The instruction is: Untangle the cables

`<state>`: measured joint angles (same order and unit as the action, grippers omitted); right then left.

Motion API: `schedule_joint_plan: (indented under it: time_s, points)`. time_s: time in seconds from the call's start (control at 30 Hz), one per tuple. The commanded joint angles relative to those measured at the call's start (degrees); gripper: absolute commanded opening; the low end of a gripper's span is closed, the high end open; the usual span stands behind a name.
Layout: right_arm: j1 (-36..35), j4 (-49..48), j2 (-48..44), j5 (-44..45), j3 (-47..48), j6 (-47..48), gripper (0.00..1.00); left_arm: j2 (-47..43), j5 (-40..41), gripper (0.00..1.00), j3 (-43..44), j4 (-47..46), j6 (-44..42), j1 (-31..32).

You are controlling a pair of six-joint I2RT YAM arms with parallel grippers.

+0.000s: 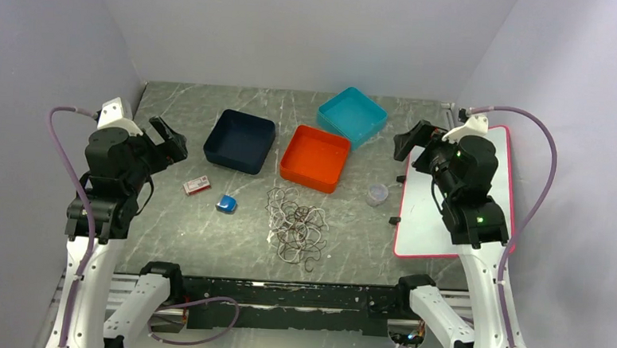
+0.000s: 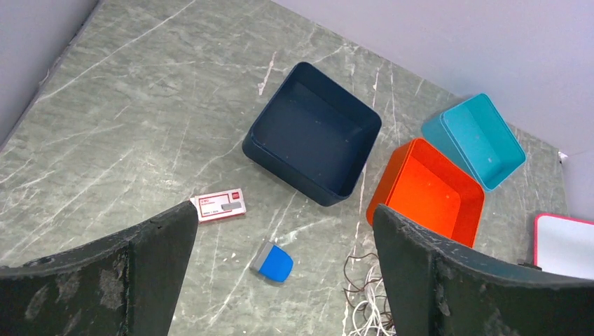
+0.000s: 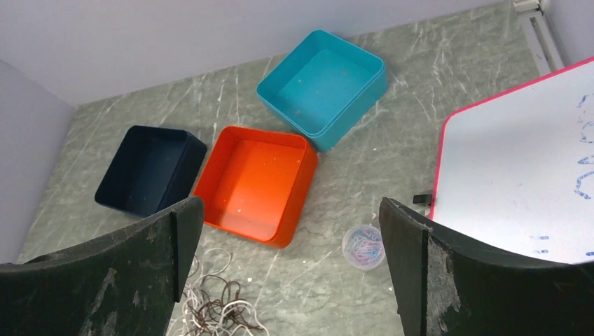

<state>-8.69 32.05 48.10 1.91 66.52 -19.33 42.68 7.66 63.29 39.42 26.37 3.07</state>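
The cables [image 1: 295,224] lie as one tangled heap of thin white and dark loops on the marble table, near the front middle. Part of the heap shows in the left wrist view [image 2: 364,294] and in the right wrist view [image 3: 213,302]. My left gripper [image 1: 167,140] hangs raised at the left side, open, nothing between its fingers, well left of the heap. My right gripper [image 1: 411,139] hangs raised at the right, open and empty too, above the table beside the whiteboard. In the wrist views the left gripper [image 2: 284,269] and the right gripper [image 3: 291,259] both show wide gaps.
A navy tray [image 1: 241,141], an orange tray [image 1: 316,158] and a teal tray [image 1: 352,115] stand behind the heap. A small red-white box [image 1: 197,186] and a blue eraser-like block [image 1: 225,204] lie left of it. A clear cup of paper clips [image 1: 377,195] sits beside the pink-edged whiteboard [image 1: 447,205].
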Motion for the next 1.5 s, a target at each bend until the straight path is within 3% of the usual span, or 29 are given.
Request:
schedule_joint_plan:
  time_s: [0.0, 0.57, 0.73, 0.87, 1.0, 1.13, 1.33, 1.47]
  points:
    - [0.7, 0.0, -1.9, 0.1, 0.4, 0.7, 1.0, -0.2, -0.5, 0.99, 0.2, 0.2, -0.9, -0.8]
    - [0.7, 3.1, -0.7, 0.9, -0.2, 0.2, 0.99, 0.1, -1.7, 0.99, -0.8, 1.9, -4.7, -0.8]
    - [0.7, 8.5, 3.8, -8.4, 3.4, 4.0, 1.0, -1.0, -3.9, 0.99, -2.6, 1.5, -4.7, -0.8]
    - [0.7, 7.4, 5.4, -15.1, 0.8, 2.5, 1.0, -2.2, -6.5, 0.99, -4.9, 1.6, -4.1, -0.7]
    - [-0.7, 7.8, 6.2, -16.1, -2.4, 2.5, 0.99, -3.2, -8.2, 1.0, -7.0, 2.4, -3.4, -0.8]
    - [-5.8, 8.9, 7.8, -13.8, -4.2, 2.8, 0.98, -3.9, -12.3, 1.0, -8.4, 2.2, -3.0, -0.7]
    - [-26.2, 7.5, 12.3, -2.6, -6.3, -2.4, 0.98, -5.0, -18.0, 0.98, -11.2, 1.6, -2.0, -0.7]
    - [-30.9, 3.0, 13.8, -2.8, -11.6, -6.7, 0.92, -5.6, -17.9, 0.98, -11.8, 2.7, -2.1, -0.8]
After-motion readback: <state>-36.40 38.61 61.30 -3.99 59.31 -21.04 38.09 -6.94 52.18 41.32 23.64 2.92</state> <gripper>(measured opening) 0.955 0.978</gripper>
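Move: The cables lie roughly 20 cm to the right hand's left, 6 cm back and 33 cm below; the orange tray stands 10 cm ahead and 15 cm left, the clear cup 3 cm ahead and 2 cm right. From the left hand, the cables are some 25 cm right, 4 cm back and 31 cm down, the blue case 5 cm right and 1 cm ahead, the red-white box 5 cm ahead and 2 cm left. Right hand sweeps 15 cm left and equally down towards the cables, tipping down; left sinks 7 cm; both open. ##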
